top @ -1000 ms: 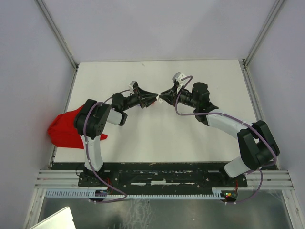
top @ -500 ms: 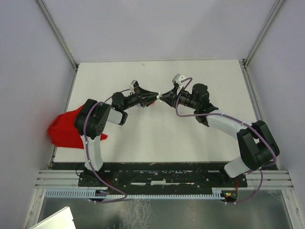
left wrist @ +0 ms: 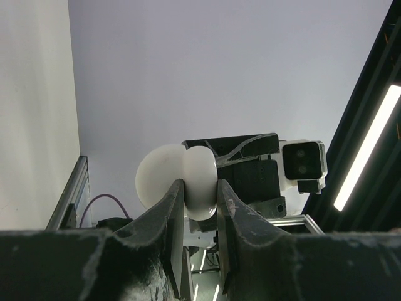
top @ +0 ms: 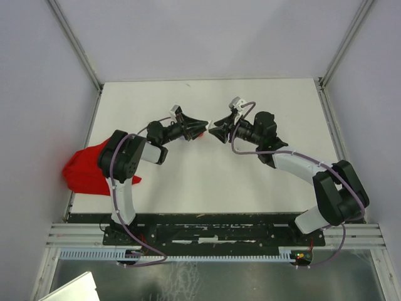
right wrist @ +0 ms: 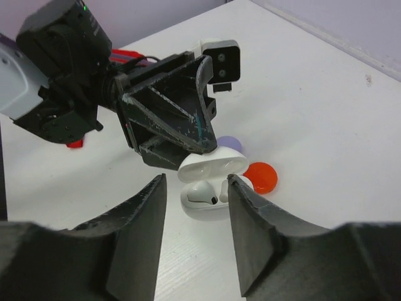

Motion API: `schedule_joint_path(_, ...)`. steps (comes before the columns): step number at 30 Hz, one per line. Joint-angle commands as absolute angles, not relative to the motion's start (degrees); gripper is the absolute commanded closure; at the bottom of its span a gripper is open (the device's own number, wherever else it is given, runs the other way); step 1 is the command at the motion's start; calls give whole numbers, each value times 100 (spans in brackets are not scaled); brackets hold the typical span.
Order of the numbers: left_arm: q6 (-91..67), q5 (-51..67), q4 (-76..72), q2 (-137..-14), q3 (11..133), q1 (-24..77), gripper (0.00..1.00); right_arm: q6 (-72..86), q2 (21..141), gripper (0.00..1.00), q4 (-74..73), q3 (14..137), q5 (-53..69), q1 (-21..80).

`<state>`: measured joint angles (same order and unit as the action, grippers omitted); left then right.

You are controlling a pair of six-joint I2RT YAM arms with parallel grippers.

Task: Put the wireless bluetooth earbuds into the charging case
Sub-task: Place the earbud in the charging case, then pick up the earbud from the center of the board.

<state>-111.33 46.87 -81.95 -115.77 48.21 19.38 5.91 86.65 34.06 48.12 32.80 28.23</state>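
Observation:
The white charging case [right wrist: 210, 168] is held open well above the table, and my left gripper [left wrist: 199, 194] is shut on its lid [left wrist: 200, 179]. In the case's base, one white earbud [right wrist: 204, 193] lies in the left well. A second white earbud [right wrist: 223, 189] stands at the right well. My right gripper [right wrist: 195, 188] is open just in front of the case, one finger on each side and nothing between them. From above, both grippers [top: 203, 130] [top: 215, 129] meet tip to tip at the table's middle, and the case [top: 209, 126] is barely visible.
A red round disc [right wrist: 260, 177] and a lilac one [right wrist: 229, 143] lie right behind the case. A red cloth [top: 86, 172] hangs over the table's left edge. Walls enclose the white table [top: 276, 100] at left, right and back.
My right gripper's jaws have spread apart. Both arms have hardly moved, and the left gripper still holds the case.

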Motion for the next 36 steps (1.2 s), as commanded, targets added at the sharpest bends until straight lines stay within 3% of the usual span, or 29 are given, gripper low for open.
schedule_joint_path(1,-11265,4645,-8677,-11663,4918,1943,97,1211,8252,46,4167,4760,2911,2772)
schedule_joint_path(5,-11235,4608,-8732,-11702,4825,1895,97,1469,7958,39,3820,4718,2055,2667)
schedule_joint_path(7,-11237,4590,-8780,-11717,4769,1857,97,1588,7799,30,3079,4791,1212,2646)
schedule_joint_path(10,-11259,4588,-8865,-11732,4715,1787,97,1817,7888,22,802,5557,-394,2632)
schedule_joint_path(13,-11255,4588,-8884,-11724,4700,1755,97,1505,8565,21,-1386,6587,-795,2636)
schedule_joint_path(16,-11252,4588,-8886,-11741,4730,1747,97,1410,9199,21,-2462,7040,-1092,2637)
schedule_joint_path(21,-11264,4588,-8908,-11749,4708,1741,97,1443,9938,20,-3314,7326,-1344,2645)
schedule_joint_path(36,-11237,4614,-8871,-11771,4702,1737,97,1460,10459,19,-3443,7100,-1592,2662)
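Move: The remaining earbud lies on the table about 10 cm to the right of the right hand, some 3 cm ahead and 20 cm below it. The open charging case, held up by the left hand, is just off the right fingertips, roughly 3 cm to the left and 1 cm ahead; the red case lies on the table about 10 cm ahead, 6 cm left and 20 cm down. From the left hand the earbud is some 11 cm right, 2 cm ahead and 19 cm below. The remaining earbud draws the right hand down and to its right, away from the charging case: it first lifts about 4 cm and swings forward and right, then drops steeply and draws back, ending some 16 cm right and 17 cm lower. Its half-open fingers spread wide while the wrist turns them from pointing left to steeply down. The left fingers keep hold of the case, drifting slightly. ##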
